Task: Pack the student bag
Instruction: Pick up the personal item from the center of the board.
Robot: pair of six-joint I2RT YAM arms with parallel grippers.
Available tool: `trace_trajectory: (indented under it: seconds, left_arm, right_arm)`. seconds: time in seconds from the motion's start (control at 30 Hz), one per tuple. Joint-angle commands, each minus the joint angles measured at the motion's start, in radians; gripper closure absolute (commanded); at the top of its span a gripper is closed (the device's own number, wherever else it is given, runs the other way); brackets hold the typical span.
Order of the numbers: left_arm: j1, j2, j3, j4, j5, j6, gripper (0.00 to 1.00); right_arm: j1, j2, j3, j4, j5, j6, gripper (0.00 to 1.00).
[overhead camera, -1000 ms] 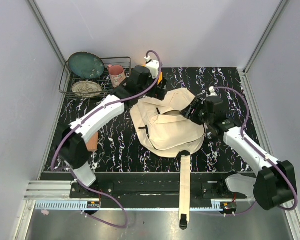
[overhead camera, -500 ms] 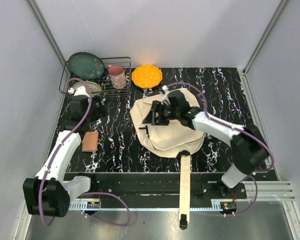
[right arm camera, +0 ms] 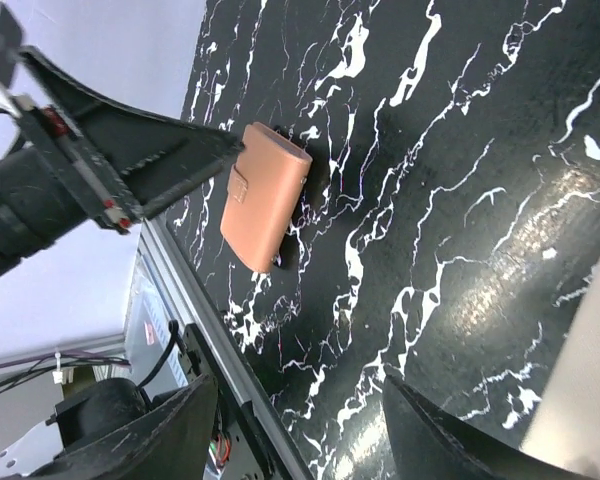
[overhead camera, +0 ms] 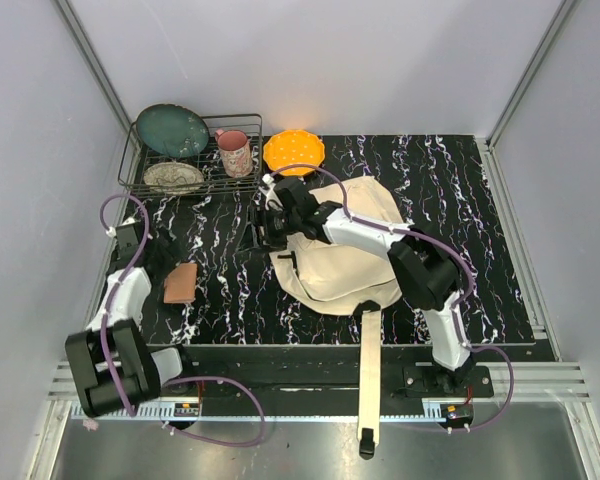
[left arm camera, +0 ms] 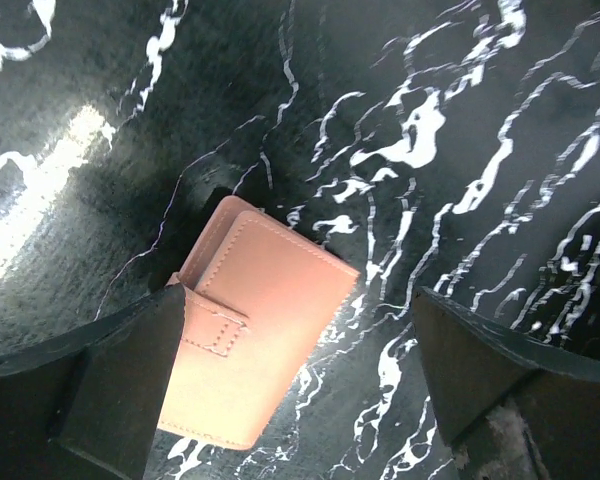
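Note:
The student bag (overhead camera: 335, 260) lies flat mid-table, a cream canvas pack with one long strap (overhead camera: 370, 370) trailing over the near edge. A tan leather wallet (overhead camera: 181, 283) lies left of it on the black marble top. My left gripper (overhead camera: 160, 262) hovers open just above the wallet (left arm camera: 260, 330), whose left part lies next to the left finger (left arm camera: 110, 385); nothing is gripped. My right gripper (overhead camera: 252, 238) reaches across the bag's upper left edge, open and empty (right arm camera: 300, 440), looking toward the wallet (right arm camera: 265, 195) and the left arm (right arm camera: 100, 165).
A wire rack (overhead camera: 242, 120) at the back left holds a teal plate (overhead camera: 172, 130), a pale plate (overhead camera: 174, 176) and a pink mug (overhead camera: 234, 152). An orange plate (overhead camera: 293, 152) sits beside it. Walls enclose three sides.
The left arm swung from the bag's top edge back to the far left, over the wallet. The right arm swept leftward across the bag, and its jaws spread wider.

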Motion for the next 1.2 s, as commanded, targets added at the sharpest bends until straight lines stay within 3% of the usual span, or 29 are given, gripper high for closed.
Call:
trace_trajectory:
  seconds: [0.0, 0.27, 0.37, 0.73, 1.0, 1.17]
  left_arm:
    - [0.022, 0.115, -0.007, 0.12, 0.069, -0.023, 0.01]
    - [0.027, 0.239, -0.007, 0.202, 0.075, -0.014, 0.01]
    - [0.022, 0.262, -0.048, 0.22, 0.138, -0.023, 0.01]
    - [0.018, 0.077, -0.234, 0.3, 0.264, -0.136, 0.01]
    - [0.018, -0.188, -0.202, 0.036, 0.138, -0.109, 0.01]
    - [0.016, -0.259, -0.173, -0.059, 0.106, -0.121, 0.01]
  right_arm:
    - [0.02, 0.052, 0.074, 0.002, -0.057, 0.039, 0.28]
    - [0.026, 0.076, 0.055, 0.003, -0.085, 0.036, 0.27]
    - [0.026, 0.083, 0.042, 0.014, -0.119, 0.058, 0.27]
    - [0.087, 0.183, 0.057, 0.105, -0.127, 0.211, 0.27]
    - [0.159, 0.191, -0.005, 0.204, -0.028, 0.325, 0.26]
    - [0.201, 0.204, 0.018, 0.186, 0.051, 0.374, 0.25]
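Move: Lying flat on the board, the personal item (a tan leather wallet) sits about 6 cm back and 5 cm right of the left hand, some 6 cm below it. The dish rack stands roughly 20 cm ahead of that hand and 7 cm to its right. From the right hand the personal item is about 16 cm left, 10 cm back and 11 cm down, while the bag's middle lies about 20 cm right and 3 cm back, 10 cm lower. Dipping nearly 4 cm while reaching 3 cm forward, the wide-open left hand then sweeps back about 6 cm and right some 4 cm, its left finger pushing the personal item along, and starts rising again. The right hand, also open, comes back, down and left towards the item, roughly 13 cm in all, rolling about 20 degrees so its forward side dips. ##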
